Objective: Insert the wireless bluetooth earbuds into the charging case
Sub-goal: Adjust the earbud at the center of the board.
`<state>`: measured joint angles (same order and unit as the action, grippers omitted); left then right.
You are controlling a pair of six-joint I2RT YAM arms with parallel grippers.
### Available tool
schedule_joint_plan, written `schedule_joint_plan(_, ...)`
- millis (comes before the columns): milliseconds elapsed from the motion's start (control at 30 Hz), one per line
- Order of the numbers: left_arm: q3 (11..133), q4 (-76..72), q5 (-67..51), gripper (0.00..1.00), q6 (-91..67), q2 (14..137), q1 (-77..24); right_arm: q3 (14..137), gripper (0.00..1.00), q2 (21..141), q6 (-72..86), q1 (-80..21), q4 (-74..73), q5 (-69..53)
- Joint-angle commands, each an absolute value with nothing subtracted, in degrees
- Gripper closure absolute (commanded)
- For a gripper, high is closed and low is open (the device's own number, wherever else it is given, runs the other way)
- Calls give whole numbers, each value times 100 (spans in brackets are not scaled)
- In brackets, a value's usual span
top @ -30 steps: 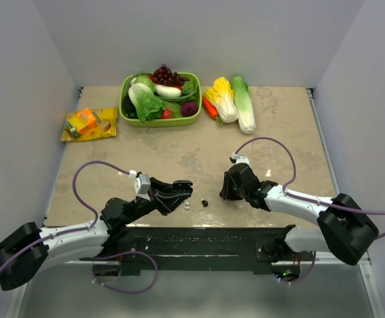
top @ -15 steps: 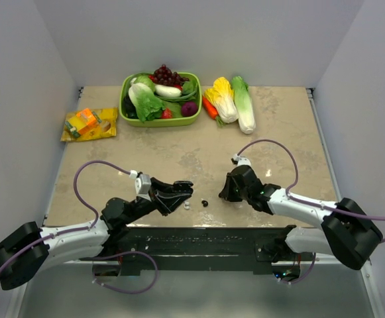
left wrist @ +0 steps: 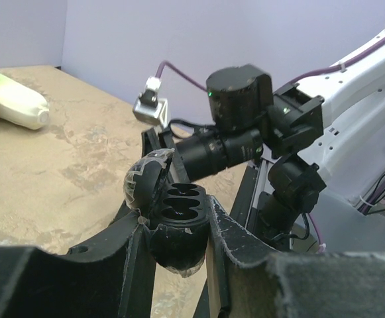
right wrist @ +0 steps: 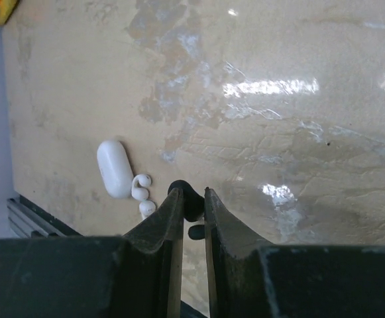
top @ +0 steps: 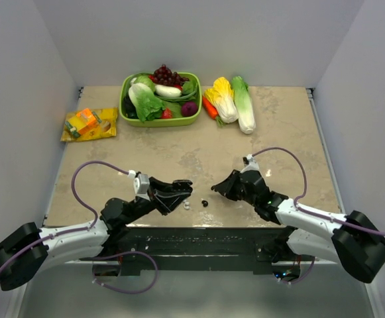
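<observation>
My left gripper (top: 181,189) is shut on the black charging case (left wrist: 176,240) and holds it off the table. The case's lid (left wrist: 147,180) is swung open and its dark sockets (left wrist: 182,197) face up. My right gripper (top: 217,189) hangs just right of the case, shut on a black earbud (right wrist: 193,207) pinched between its tips (right wrist: 191,193). A second black earbud (top: 205,203) and a white earbud (top: 187,206) lie on the table near the front edge. In the right wrist view the white earbud (right wrist: 116,169) lies left of the fingers.
A green basket (top: 159,123) of vegetables stands at the back. Cabbages and a carrot (top: 235,99) lie right of it. An orange snack packet (top: 89,124) is at the back left. A black rail (top: 199,240) runs along the near edge. Walls enclose three sides.
My right gripper closed on a black earbud, rose from the table and swung left toward the case. The left arm and the case stayed where they were.
</observation>
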<state>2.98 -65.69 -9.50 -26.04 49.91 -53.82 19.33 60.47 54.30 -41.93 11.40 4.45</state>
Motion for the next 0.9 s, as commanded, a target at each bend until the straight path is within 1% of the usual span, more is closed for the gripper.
schedule_joint_plan(0,-149,-7251,-756,100,-2698,5053,-5414,1487,100,6564,6441,-4184,2248,526)
schedule_joint_plan(100,-150,-7260,-730,100,-2725,5071,-5414,1406,100,6644,6723,-4192,2347,720)
schedule_joint_plan(267,-158,-7225,-633,100,-2716,5098,-5423,1731,100,6697,6399,-4192,1768,897)
schedule_joint_plan(400,-158,-7312,-615,100,-2742,5211,-5423,1881,75,6890,6144,-4192,1529,695)
schedule_joint_plan(467,-176,-7374,-642,100,-2760,5282,-5423,1881,68,7004,6047,-4201,1503,572)
schedule_joint_plan(733,-202,-7453,-659,100,-2812,5370,-5423,1775,55,6988,5942,-4192,1389,527)
schedule_joint_plan(767,-202,-7444,-659,100,-2812,5353,-5423,1810,52,6918,5898,-4192,1206,580)
schedule_joint_plan(867,-220,-7418,-650,100,-2795,5309,-5423,1872,46,6391,5652,-4192,715,790)
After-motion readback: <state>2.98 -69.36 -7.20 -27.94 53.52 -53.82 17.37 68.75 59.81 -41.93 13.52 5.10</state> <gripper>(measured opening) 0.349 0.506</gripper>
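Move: The right hand holds one black earbud about 6 cm above the bare patch of table it is taken to, which lies practically straight below. On the table, the other black earbud is roughly 5 cm back and 3 cm left of this hand, the white earbuds about 5 cm back and 11 cm left, and the white case some 16 cm left and 1 cm back. From the left hand, the patch is about 7 cm ahead, 13 cm right and 20 cm down. The right hand drops quickly, about 4.5 cm, towards the bare table with the black earbud still pinched, drifting some 1 cm back and right while its fingers tip about 10 degrees more steeply down. It hovers low, easing about 1 cm forward and left and then sinking slightly again, as the fingers spread to about half open and let go of the earbud; the left hand keeps its hold on the black charging case, nearly still. ##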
